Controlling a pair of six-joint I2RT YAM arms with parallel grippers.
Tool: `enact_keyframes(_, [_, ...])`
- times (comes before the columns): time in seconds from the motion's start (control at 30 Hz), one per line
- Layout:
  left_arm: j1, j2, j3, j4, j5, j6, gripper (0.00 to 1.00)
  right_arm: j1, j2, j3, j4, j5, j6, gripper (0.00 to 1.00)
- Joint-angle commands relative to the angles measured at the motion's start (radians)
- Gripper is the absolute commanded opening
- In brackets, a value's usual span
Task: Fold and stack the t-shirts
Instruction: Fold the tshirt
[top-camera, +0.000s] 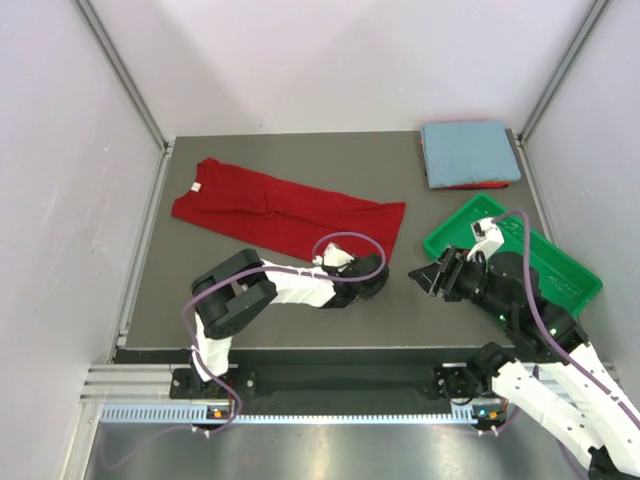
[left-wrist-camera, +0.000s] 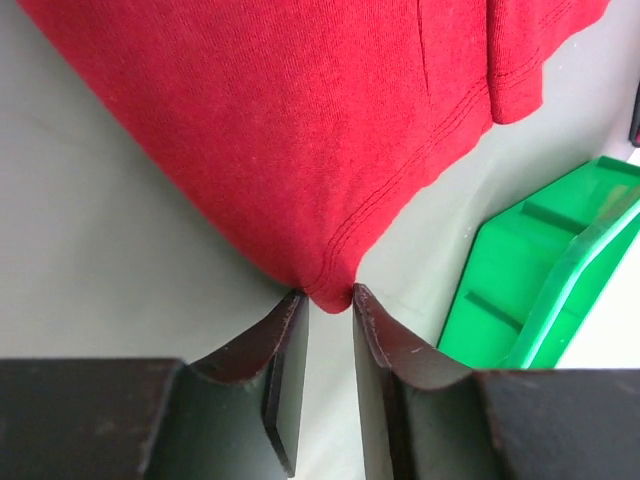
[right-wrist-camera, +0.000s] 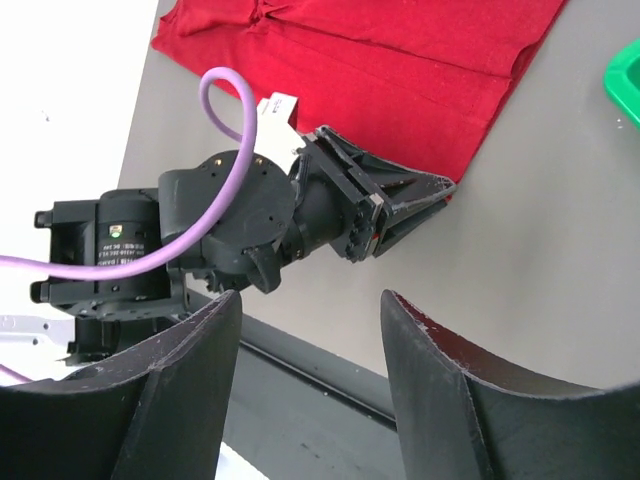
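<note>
A dark red t-shirt (top-camera: 285, 210) lies spread flat across the dark table, its neck label at the far left. My left gripper (top-camera: 383, 268) sits low at the shirt's near right corner. In the left wrist view the hem corner (left-wrist-camera: 328, 285) lies between the two closing fingertips of the left gripper (left-wrist-camera: 328, 293). My right gripper (top-camera: 420, 273) hovers just right of it, open and empty, over bare table. The right gripper (right-wrist-camera: 310, 300) faces the left gripper (right-wrist-camera: 445, 190). A folded light blue t-shirt (top-camera: 470, 150) lies at the back right on a folded red one (top-camera: 470, 186).
A green plastic tray (top-camera: 560, 290) stands at the right edge of the table, under and behind my right arm; it also shows as the green tray (left-wrist-camera: 520, 290) close to the hem corner. White walls enclose the table on three sides.
</note>
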Motion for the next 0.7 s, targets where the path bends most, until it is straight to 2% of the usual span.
enact_keyframes(0.0, [-0.008, 0.064, -0.004, -0.162, 0.015, -0.017, 0.30, 0.003, -0.032, 0.063, -0.025, -0.001, -0.021, 0.59])
enact_keyframes(0.1, [-0.010, 0.064, -0.024, -0.148, 0.034, -0.031, 0.20, 0.003, -0.068, 0.077, -0.038, 0.007, -0.021, 0.59])
enact_keyframes(0.13, [-0.017, 0.061, -0.028, -0.148, 0.033, -0.034, 0.11, 0.003, -0.080, 0.084, -0.045, 0.010, -0.020, 0.59])
enact_keyframes(0.23, [-0.033, 0.023, -0.044, -0.186, 0.008, -0.039, 0.00, 0.001, -0.088, 0.086, -0.046, 0.013, -0.014, 0.60])
enact_keyframes(0.67, [-0.138, -0.157, -0.149, -0.377, -0.061, -0.034, 0.00, 0.004, -0.013, 0.093, -0.074, -0.011, -0.041, 0.61])
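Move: The shirt's near right corner sits right at the left fingertips, barely 1 cm ahead of and 1 cm below that hand, between its half-open fingers. From this hand the middle of the shirt lies about 14 cm ahead and 21 cm to the left, its far right corner some 16 cm ahead and 4 cm right, and the green bin about 3 cm ahead and 28 cm right. From the right hand the near corner is roughly 9 cm ahead, 4 cm left and 21 cm down. The left hand sinks about half a centimetre while its fingers close and pinch the shirt's near right corner, then, keeping that grip and low over the table, draws the corner back about 5 cm towards the near table edge and some 3 cm to the left, the hand's left side tilting up slightly. The empty right hand, fingers staying open, first rises about 3 cm and draws back a little and to its right, then sinks by nearly 1 cm. ##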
